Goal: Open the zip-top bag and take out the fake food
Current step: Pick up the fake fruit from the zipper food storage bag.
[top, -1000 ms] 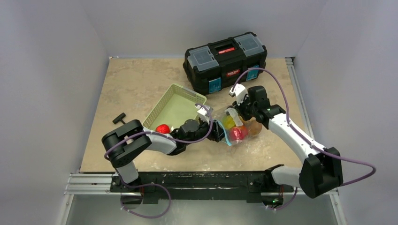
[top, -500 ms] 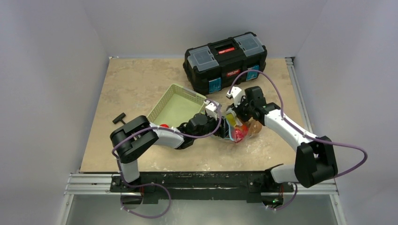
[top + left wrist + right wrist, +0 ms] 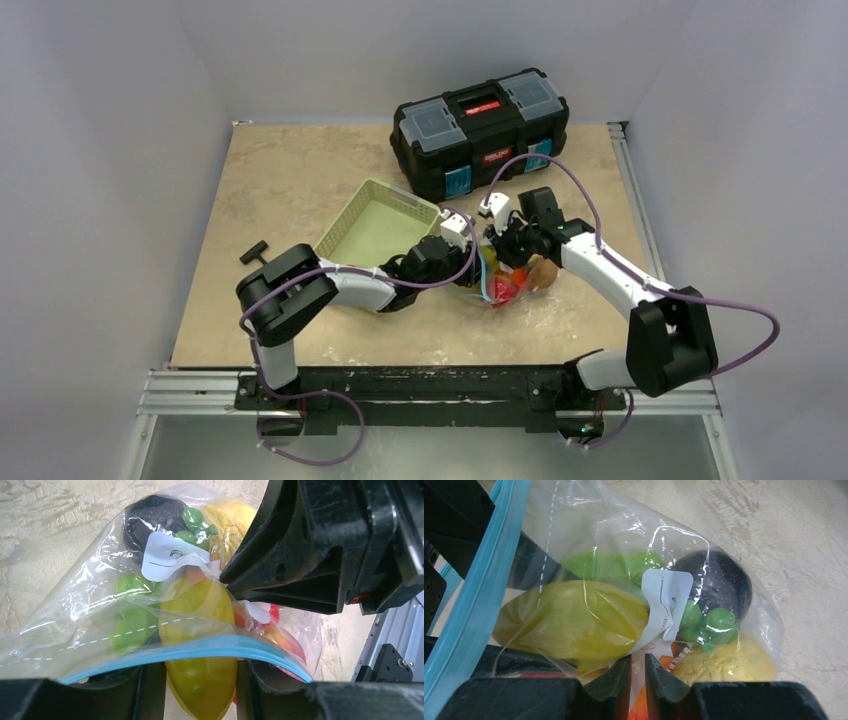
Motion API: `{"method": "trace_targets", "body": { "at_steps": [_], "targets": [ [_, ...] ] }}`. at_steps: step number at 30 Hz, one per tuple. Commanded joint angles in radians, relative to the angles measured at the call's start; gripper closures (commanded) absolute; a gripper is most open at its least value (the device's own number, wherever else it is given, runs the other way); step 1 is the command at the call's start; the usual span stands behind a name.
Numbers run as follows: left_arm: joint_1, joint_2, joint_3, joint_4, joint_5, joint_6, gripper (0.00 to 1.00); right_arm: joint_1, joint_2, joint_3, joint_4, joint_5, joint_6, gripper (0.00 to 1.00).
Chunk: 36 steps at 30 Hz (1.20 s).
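Observation:
The zip-top bag (image 3: 503,283) lies crumpled at mid table between both grippers, its teal zip strip (image 3: 200,650) arched open. Fake food fills it: a yellow-green piece (image 3: 197,605), green pieces (image 3: 704,622), a dark purple one (image 3: 719,580), a pale yellow one (image 3: 729,662) and red ones (image 3: 503,292). My left gripper (image 3: 199,676) reaches into the bag mouth, and the yellow-green piece fills the gap between its fingers. My right gripper (image 3: 637,672) pinches the clear film and a white paper label from the far side, jaws almost together.
A pale green lattice basket (image 3: 372,226) sits just left of the bag, partly under my left arm. A black toolbox (image 3: 480,125) stands behind. A small black T-handle (image 3: 255,254) lies at the left. Both arms crowd the bag.
My left gripper has pushed right into the bag mouth and its jaws have narrowed onto the yellow-green piece. My right gripper has shifted slightly toward me, bunching the bag up.

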Motion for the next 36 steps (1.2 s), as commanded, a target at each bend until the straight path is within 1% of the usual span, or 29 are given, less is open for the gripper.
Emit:
{"method": "trace_targets", "body": {
  "at_steps": [1,3,4,10,15,19,21,27,33,36],
  "targets": [
    [0.008,-0.055,0.002,-0.047,-0.024,0.004,0.81,0.008,-0.008,0.021,0.005,-0.027,-0.001,0.81],
    [0.008,-0.096,-0.019,-0.064,-0.019,0.004,0.96,0.008,-0.011,0.018,0.011,-0.010,-0.003,0.79],
    [0.008,-0.121,-0.034,-0.072,-0.016,0.005,1.00,0.008,-0.012,0.018,0.014,-0.003,-0.004,0.78],
    [0.008,-0.281,-0.119,-0.147,0.027,0.004,1.00,0.009,-0.021,0.009,0.022,0.025,-0.007,0.73],
    [0.009,-0.419,-0.193,-0.207,0.030,0.005,1.00,0.008,-0.037,0.004,0.024,0.027,-0.013,0.69],
    [0.018,-0.512,-0.241,-0.265,0.029,0.011,1.00,0.008,-0.045,0.005,0.014,0.011,-0.028,0.64],
    [0.021,-0.561,-0.261,-0.306,0.028,0.016,1.00,0.008,-0.048,0.007,0.006,0.001,-0.036,0.60],
    [0.035,-0.740,-0.307,-0.462,-0.045,0.053,1.00,0.008,-0.073,0.006,-0.001,-0.017,-0.057,0.50],
    [0.060,-0.902,-0.345,-0.587,-0.113,0.081,1.00,0.007,-0.091,0.003,-0.003,-0.028,-0.074,0.43],
    [0.086,-0.962,-0.362,-0.629,-0.121,0.083,1.00,0.006,-0.097,0.001,-0.001,-0.032,-0.080,0.41]
  ]
}}
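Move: The yellow fruit is already clamped at the left fingertips, still in the bag's mouth, with the blue zip edge about 1 cm to their right. The green basket's middle lies some 23 cm to the left of this hand, 5 cm ahead and 4 cm lower. A red fruit in the bag is about 4 cm right and 3 cm back, the brown fruit roughly 12 cm right, level; both sit 4 cm below. From the right hand the basket is about 29 cm left, 5 cm ahead, 3 cm lower. The yellow fruit is drawn out through the zip opening, kept pinched in the left fingers, which carry it leftward about 15 cm towards the basket; the hand rises some 8 cm and draws back over the first part, then goes mainly left. The right hand stays over the bag, spreading its nearly shut fingers past halfway and lifting slightly. ##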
